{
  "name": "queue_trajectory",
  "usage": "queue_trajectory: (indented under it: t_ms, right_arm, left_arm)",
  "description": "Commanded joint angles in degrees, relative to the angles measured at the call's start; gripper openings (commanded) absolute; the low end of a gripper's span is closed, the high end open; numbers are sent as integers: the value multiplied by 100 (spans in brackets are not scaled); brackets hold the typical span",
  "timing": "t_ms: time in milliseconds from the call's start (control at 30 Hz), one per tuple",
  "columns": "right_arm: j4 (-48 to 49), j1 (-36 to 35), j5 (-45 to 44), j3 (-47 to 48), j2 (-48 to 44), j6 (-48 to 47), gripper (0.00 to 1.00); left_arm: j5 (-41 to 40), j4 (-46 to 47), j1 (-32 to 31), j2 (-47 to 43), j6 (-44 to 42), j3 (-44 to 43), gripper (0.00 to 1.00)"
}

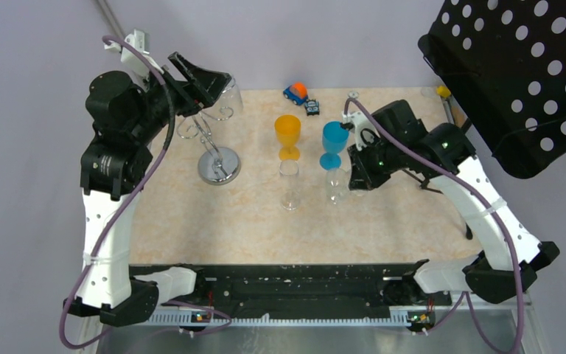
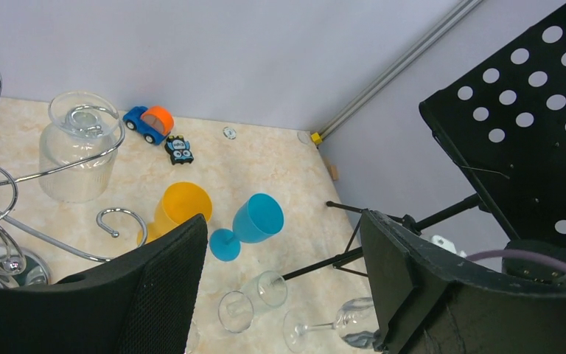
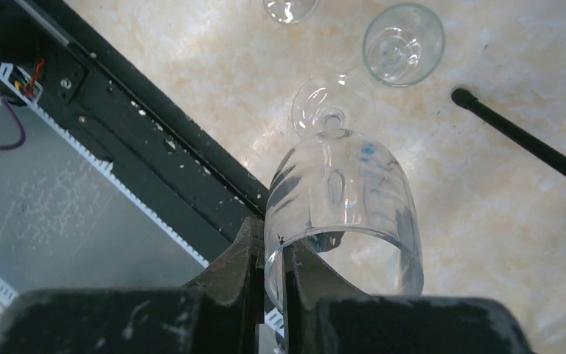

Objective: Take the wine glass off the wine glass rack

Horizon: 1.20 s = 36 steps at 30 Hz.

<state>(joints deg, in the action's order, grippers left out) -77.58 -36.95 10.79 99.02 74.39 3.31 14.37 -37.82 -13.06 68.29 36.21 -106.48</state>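
The chrome wine glass rack (image 1: 218, 164) stands at the back left, its hook arms (image 2: 0, 181) also in the left wrist view. A clear wine glass (image 1: 231, 94) hangs upside down from one hook (image 2: 78, 153). My left gripper (image 1: 205, 82) is raised beside the rack top, wide open and empty (image 2: 280, 295), apart from that glass. My right gripper (image 1: 348, 175) is shut on the rim of another clear wine glass (image 3: 343, 195), pinching the wall (image 3: 273, 273). This glass is held upright with its foot (image 3: 326, 110) down above the table.
An orange goblet (image 1: 288, 135), a blue goblet (image 1: 334, 143) and a clear glass (image 1: 289, 184) stand mid-table. A toy car (image 1: 295, 92) and a small toy (image 1: 312, 108) lie at the back. A black perforated music stand (image 1: 519, 74) overhangs the right side.
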Motion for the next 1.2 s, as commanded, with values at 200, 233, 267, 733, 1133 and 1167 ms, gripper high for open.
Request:
queue_trajectory:
  t_ms: [200, 233, 267, 733, 1133, 1167]
  right_arm:
    - [-61, -471, 55, -349, -119, -251, 0]
    - [-71, -557, 56, -428, -106, -272, 0]
    - [-72, -653, 10, -501, -82, -292, 0]
    - [938, -886, -1154, -1653, 516, 334, 0]
    - [1586, -887, -845, -2206, 545, 489, 0]
    - [1584, -886, -895, -2223, 559, 513, 0]
  left_arm:
    - [-100, 90, 32, 0, -158, -139, 79]
    - [-120, 97, 32, -8, -158, -123, 79]
    - [-125, 106, 38, -18, -158, -101, 79]
    - [-235, 161, 48, -74, -131, 19, 79]
    - [-241, 179, 49, -70, -123, 66, 80]
    - [-242, 179, 55, -75, -129, 68, 80]
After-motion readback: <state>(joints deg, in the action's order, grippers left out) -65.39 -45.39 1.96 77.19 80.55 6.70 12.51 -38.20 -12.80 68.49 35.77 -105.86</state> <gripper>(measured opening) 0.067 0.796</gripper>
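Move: I still hold the clear wine glass by its bowl rim in my right hand, foot slanting down, forward and left. Its table spot lies about 30 cm below that hand, some 3 cm ahead and 2 cm left. From the hand, the tumbler is 13 cm ahead, 2 left; the blue goblet 22 ahead, 5 left; the small stem glass 9 ahead, 16 left. From my left hand, the spot is roughly 26 cm right, 7 back and 52 down. I lower the wine glass about 13 cm with my right hand towards the bare table on the near side of the tumbler, first easing back some 3 cm, then coming forward again as I sink faster and slow near the bottom, ending slightly left. On the way I tip the fingers some 15 degrees steeper to stand the glass up, keeping them shut on the bowl. ##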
